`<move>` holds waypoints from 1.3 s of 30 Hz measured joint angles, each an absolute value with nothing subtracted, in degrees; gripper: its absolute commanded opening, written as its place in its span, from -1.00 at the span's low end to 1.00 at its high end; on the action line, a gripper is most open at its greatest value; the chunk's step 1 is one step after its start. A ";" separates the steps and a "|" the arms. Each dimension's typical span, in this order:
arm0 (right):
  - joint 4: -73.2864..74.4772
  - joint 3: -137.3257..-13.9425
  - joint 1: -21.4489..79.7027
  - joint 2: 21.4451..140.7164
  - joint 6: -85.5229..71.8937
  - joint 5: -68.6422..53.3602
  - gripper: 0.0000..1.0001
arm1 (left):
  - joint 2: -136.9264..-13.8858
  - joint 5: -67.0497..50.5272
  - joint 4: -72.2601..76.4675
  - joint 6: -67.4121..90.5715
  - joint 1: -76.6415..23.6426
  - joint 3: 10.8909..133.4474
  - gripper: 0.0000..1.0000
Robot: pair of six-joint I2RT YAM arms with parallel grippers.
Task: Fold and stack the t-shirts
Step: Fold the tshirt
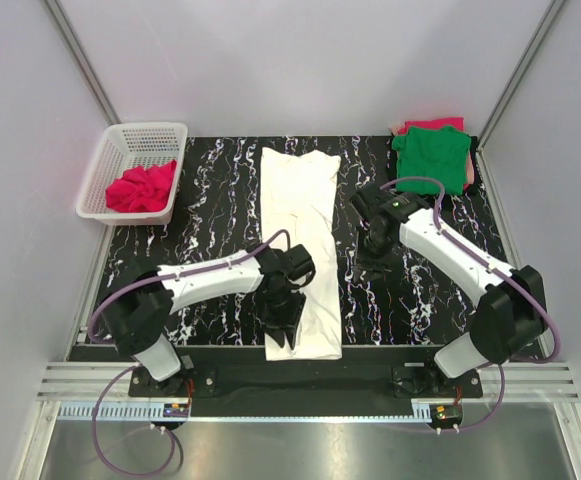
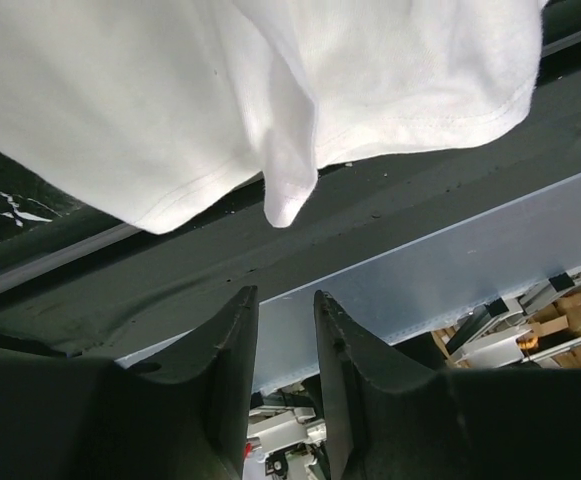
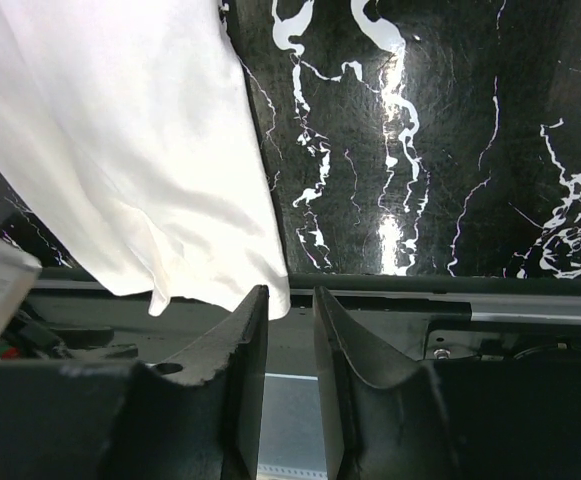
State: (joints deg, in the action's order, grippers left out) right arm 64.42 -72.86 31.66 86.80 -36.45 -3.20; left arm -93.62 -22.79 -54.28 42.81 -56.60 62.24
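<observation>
A white t-shirt (image 1: 302, 225) lies folded into a long strip down the middle of the table, and its near hem (image 2: 270, 110) hangs over the front edge. My left gripper (image 1: 281, 333) hovers over that near end, open, with nothing between its fingers (image 2: 232, 340). To the right of the strip, my right gripper (image 1: 374, 256) stands open and empty above bare table, the white shirt (image 3: 120, 150) beside its left finger. A folded green t-shirt (image 1: 432, 155) rests on a pinkish-red one (image 1: 467, 176) at the back right.
A white plastic basket (image 1: 120, 150) at the back left holds a crumpled pinkish-red garment (image 1: 142, 187). The black marbled table (image 1: 210, 210) is walled by white panels on three sides. A metal rail (image 1: 300, 385) runs along the front.
</observation>
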 measured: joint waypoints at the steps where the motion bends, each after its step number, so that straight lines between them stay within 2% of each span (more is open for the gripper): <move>1: 64.42 -72.86 31.57 86.89 -36.32 -3.22 -0.38 | -93.43 -22.52 -54.39 42.41 -55.92 62.52 -0.33; 5: 62.78 -71.22 31.42 86.94 -36.25 -4.60 -0.42 | -92.38 -20.91 -54.98 40.82 -51.62 64.95 -0.33; 12: 57.32 -61.56 31.51 86.43 -37.39 -9.91 -0.42 | -93.97 -16.62 -54.37 37.50 -39.33 74.48 -0.32; 19: 51.94 -55.22 36.40 86.19 -40.64 -14.68 -0.41 | -115.85 -17.28 -51.68 32.95 -35.16 98.04 -0.34; 23: 49.15 -54.02 38.83 86.17 -42.83 -16.67 -0.40 | -126.10 -18.79 -51.40 31.66 -35.38 105.30 -0.34; 29: 43.29 -50.98 40.27 86.13 -45.15 -19.99 -0.40 | -132.20 -20.88 -52.16 30.09 -35.55 107.68 -0.35; 39: 35.00 -45.19 42.89 89.27 -47.92 -23.53 -0.42 | -132.64 -22.50 -51.88 28.05 -35.53 107.31 -0.35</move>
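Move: The T-shirt being folded lies flat as a long strip, its near hem at the table's edge. Its middle is about 26 cm ahead of the left hand, 5 cm to the right and 6 cm below; its near right corner is some 13 cm to that hand's right, level with it, 6 cm below. From the right hand that corner lies about 14 cm back, 6 cm to the left and 11 cm down. Both hands come down until their parted fingertips touch the T-shirt strip: the left on its middle, the right near the near right corner. The left arcs some 26 cm forward over the cloth, rising a little, then veers right and drops; the right sinks about 10 cm while drawing back and left, its fingers tilting some 20 degrees back and leftward. Neither hand closes its grip. ##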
